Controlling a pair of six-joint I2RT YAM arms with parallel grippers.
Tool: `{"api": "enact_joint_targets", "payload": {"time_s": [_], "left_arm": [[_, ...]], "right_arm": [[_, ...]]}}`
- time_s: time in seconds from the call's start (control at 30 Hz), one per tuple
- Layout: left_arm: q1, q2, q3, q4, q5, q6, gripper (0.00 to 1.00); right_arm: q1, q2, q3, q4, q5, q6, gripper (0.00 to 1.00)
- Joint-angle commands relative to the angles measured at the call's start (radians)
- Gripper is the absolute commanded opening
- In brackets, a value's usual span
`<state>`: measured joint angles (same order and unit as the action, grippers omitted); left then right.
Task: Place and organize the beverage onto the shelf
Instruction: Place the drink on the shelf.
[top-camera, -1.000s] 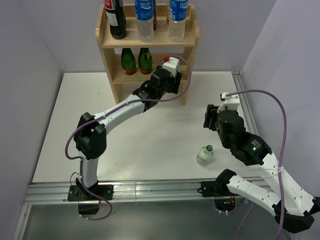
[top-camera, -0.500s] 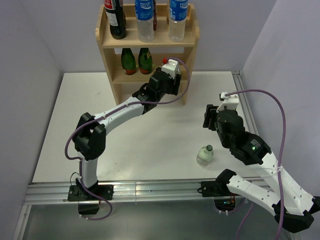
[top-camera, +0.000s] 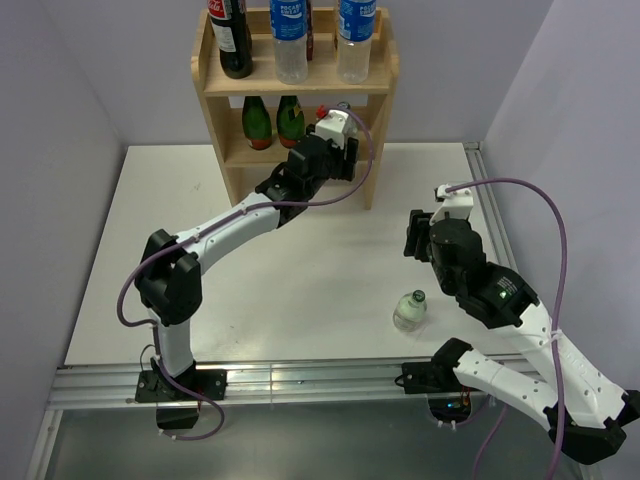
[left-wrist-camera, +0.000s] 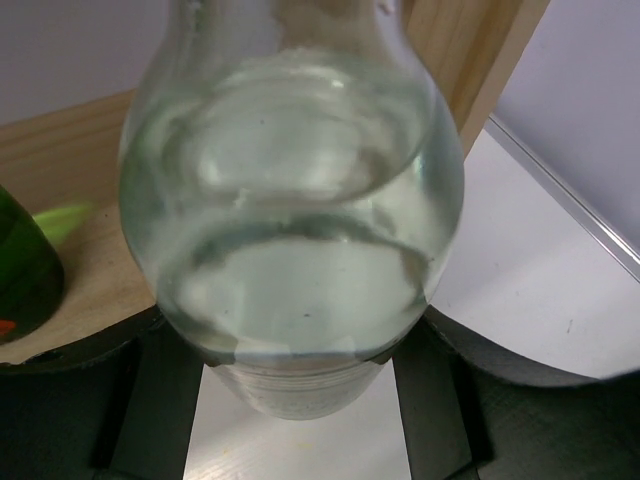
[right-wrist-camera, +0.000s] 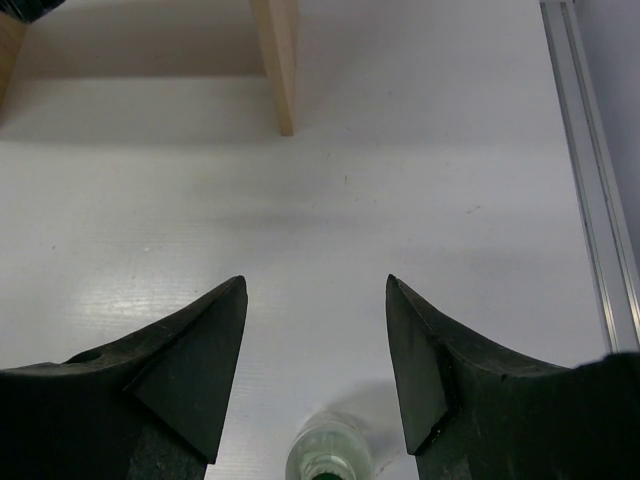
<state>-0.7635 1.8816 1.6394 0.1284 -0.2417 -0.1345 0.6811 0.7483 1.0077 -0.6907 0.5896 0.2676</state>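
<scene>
The shelf (top-camera: 378, 80) stands at the back of the table. Its top tier holds a dark cola bottle (top-camera: 233, 45) and two clear blue-label bottles (top-camera: 291, 50); two green bottles (top-camera: 258, 122) stand on the middle tier. My left gripper (top-camera: 328, 128) is shut on a clear bottle (left-wrist-camera: 290, 230) at the middle tier's right part, its dark cap (top-camera: 321, 111) just showing. In the left wrist view the bottle fills the frame, over the wooden board (left-wrist-camera: 85, 150), right of a green bottle (left-wrist-camera: 25, 270). My right gripper (right-wrist-camera: 315, 290) hangs open over the table, behind a small clear green-capped bottle (top-camera: 410, 311).
The shelf's right side panel (right-wrist-camera: 279, 60) stands ahead of the right gripper in its wrist view. A metal rail (right-wrist-camera: 590, 190) runs along the table's right edge. Purple cables loop over both arms. Grey walls close in the table on both sides.
My left arm has carried the clear bottle almost straight up, at the shelf's middle tier. The right arm has barely shifted.
</scene>
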Motion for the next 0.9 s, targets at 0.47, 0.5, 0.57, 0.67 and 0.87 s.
{"api": "enact_joint_targets", "payload": {"time_s": [0.47,0.5,0.57,0.67,0.87], "left_arm": [[0.018,0.056,0.162,0.212,-0.03,0.046,0.0],[0.023,0.062,0.163,0.211,-0.031,0.045,0.0],[0.027,0.068,0.162,0.206,-0.037,0.047,0.0],[0.033,0.08,0.169,0.192,-0.057,0.053,0.0],[0.058,0.119,0.22,0.132,-0.117,0.036,0.0]], "right_arm": [[-0.008,0.006,0.014,0.031,-0.001,-0.013,0.65],[-0.008,0.006,0.014,0.033,-0.001,-0.013,0.65],[-0.008,0.008,0.012,0.034,-0.004,-0.014,0.65],[-0.009,0.008,0.009,0.037,-0.007,-0.014,0.65],[-0.008,0.003,0.008,0.04,-0.01,-0.016,0.65]]}}
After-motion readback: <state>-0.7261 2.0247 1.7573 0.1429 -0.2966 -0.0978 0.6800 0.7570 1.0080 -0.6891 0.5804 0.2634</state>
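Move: The left hand already holds the clear bottle in front of the middle shelf; the free spot at its right end lies about 8 cm ahead, 1 cm left and 6 cm lower. The nearer green bottle stands roughly 7 cm ahead and 11 cm left, the other 7 cm ahead and 18 cm left. The shelf's right side panel is some 8 cm ahead and 6 cm right. From the right hand the spot lies about 24 cm ahead, 16 cm left, 4 cm down. The left hand, still gripping the clear bottle, rises slightly, then advances about 5 cm while sinking towards the middle shelf. ##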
